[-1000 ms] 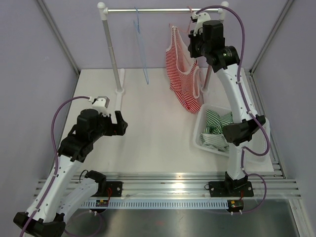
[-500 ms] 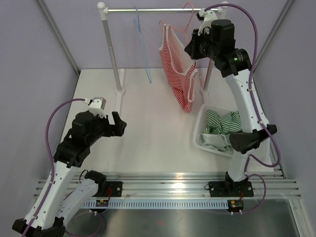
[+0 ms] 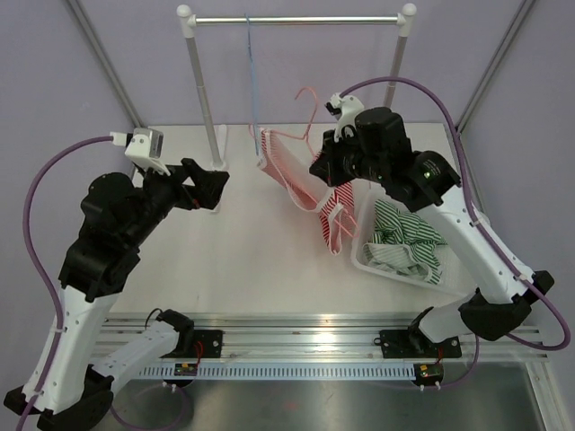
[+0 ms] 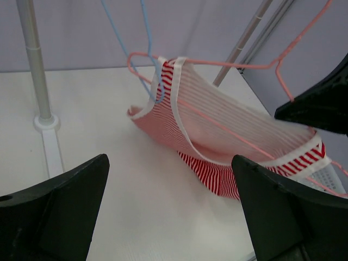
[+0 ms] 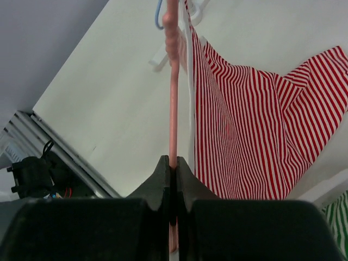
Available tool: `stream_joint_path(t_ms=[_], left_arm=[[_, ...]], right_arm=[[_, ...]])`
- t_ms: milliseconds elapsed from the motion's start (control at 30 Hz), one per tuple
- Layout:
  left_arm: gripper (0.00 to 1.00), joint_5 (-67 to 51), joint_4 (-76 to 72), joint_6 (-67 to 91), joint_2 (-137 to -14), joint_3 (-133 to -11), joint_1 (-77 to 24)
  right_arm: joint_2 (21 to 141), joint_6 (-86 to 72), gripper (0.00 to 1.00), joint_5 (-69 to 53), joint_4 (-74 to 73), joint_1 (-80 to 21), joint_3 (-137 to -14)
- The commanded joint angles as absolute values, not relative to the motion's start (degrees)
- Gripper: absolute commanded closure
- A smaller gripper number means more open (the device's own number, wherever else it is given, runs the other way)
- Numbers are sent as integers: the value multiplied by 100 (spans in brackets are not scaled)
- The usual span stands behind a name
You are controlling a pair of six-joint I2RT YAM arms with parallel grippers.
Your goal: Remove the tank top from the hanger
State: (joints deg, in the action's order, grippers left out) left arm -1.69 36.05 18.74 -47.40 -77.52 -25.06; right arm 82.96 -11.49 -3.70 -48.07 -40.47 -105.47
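The red-and-white striped tank top hangs on a pink wire hanger, off the rail and held over the table's middle. My right gripper is shut on the hanger's wire; the tank top drapes to the left of it. My left gripper is open and empty, a short way left of the tank top. In the left wrist view the tank top and hanger lie ahead between my wide-apart fingers.
A clothes rail on two posts stands at the back, with a blue hanger on it. A white basket of green-striped clothes sits at the right. The rail's left post base is near my left gripper.
My right gripper lifted the hanger with the tank top off the rail and brought it toward the front and slightly left over the table. My left arm rose and moved toward the garment.
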Motion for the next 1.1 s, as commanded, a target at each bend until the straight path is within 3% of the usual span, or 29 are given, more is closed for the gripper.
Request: stream_joint_path(t_ms=[0,267,467,767,900,933,1000,1067], left_arm=[[1,-26,3463,1495,-5001,-8050,-2706],[3,281,3771,1239,-5273,-7779,-2997],[16,483,3858,1274,-5291,-7427,-3287],[26,879,3788,1441,-5265,-7092,-3472],[51,1098,3762,1476,-5247,-7189,-3472],[63,1168,3797,1503,-5238,-7198,-3472],[71,1274,3814,1529,-5159,-7207,-3472],[86,1336,3788,1547,-5089,-7190,-3472]], right_arm=[[7937,-1520,100,-290,-4710,-4394,-10178],[7515,-1731,100,-536,-4738,-5220,-9652],[7234,-1819,100,-835,-4254,-5300,-9501],[6715,-1977,100,-1906,-3718,-5309,-9317],[6583,-1960,100,-1829,-3788,-5300,-9237],[6557,-1908,100,-1663,-3832,-5300,-9229],[6557,-1829,100,-1347,-3998,-5300,-9202],[6609,-1749,100,-1257,-4078,-5300,-9185]])
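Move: The shoulder strap at the hanger's left end lies about 15 cm ahead of the open left gripper, 10 cm to its right and 10 cm below. The empty blue hanger's lower end is right beside it, and the pink hook stands some 13 cm to the right of the strap, 3 cm farther out and higher. From the right hand, already gripping the pink hanger, that strap is about 9 cm ahead and 15 cm left, slightly lower. Draw the hanger back towards the robot about 13 cm with the right gripper, keeping its pinch, dipping first, then rising, and turning some 20 degrees counter-clockwise. Meanwhile sink the left gripper 9 to 10 cm, tipping it down and rolling its left side up, and close its fingers on the strap at the hanger's left end. ##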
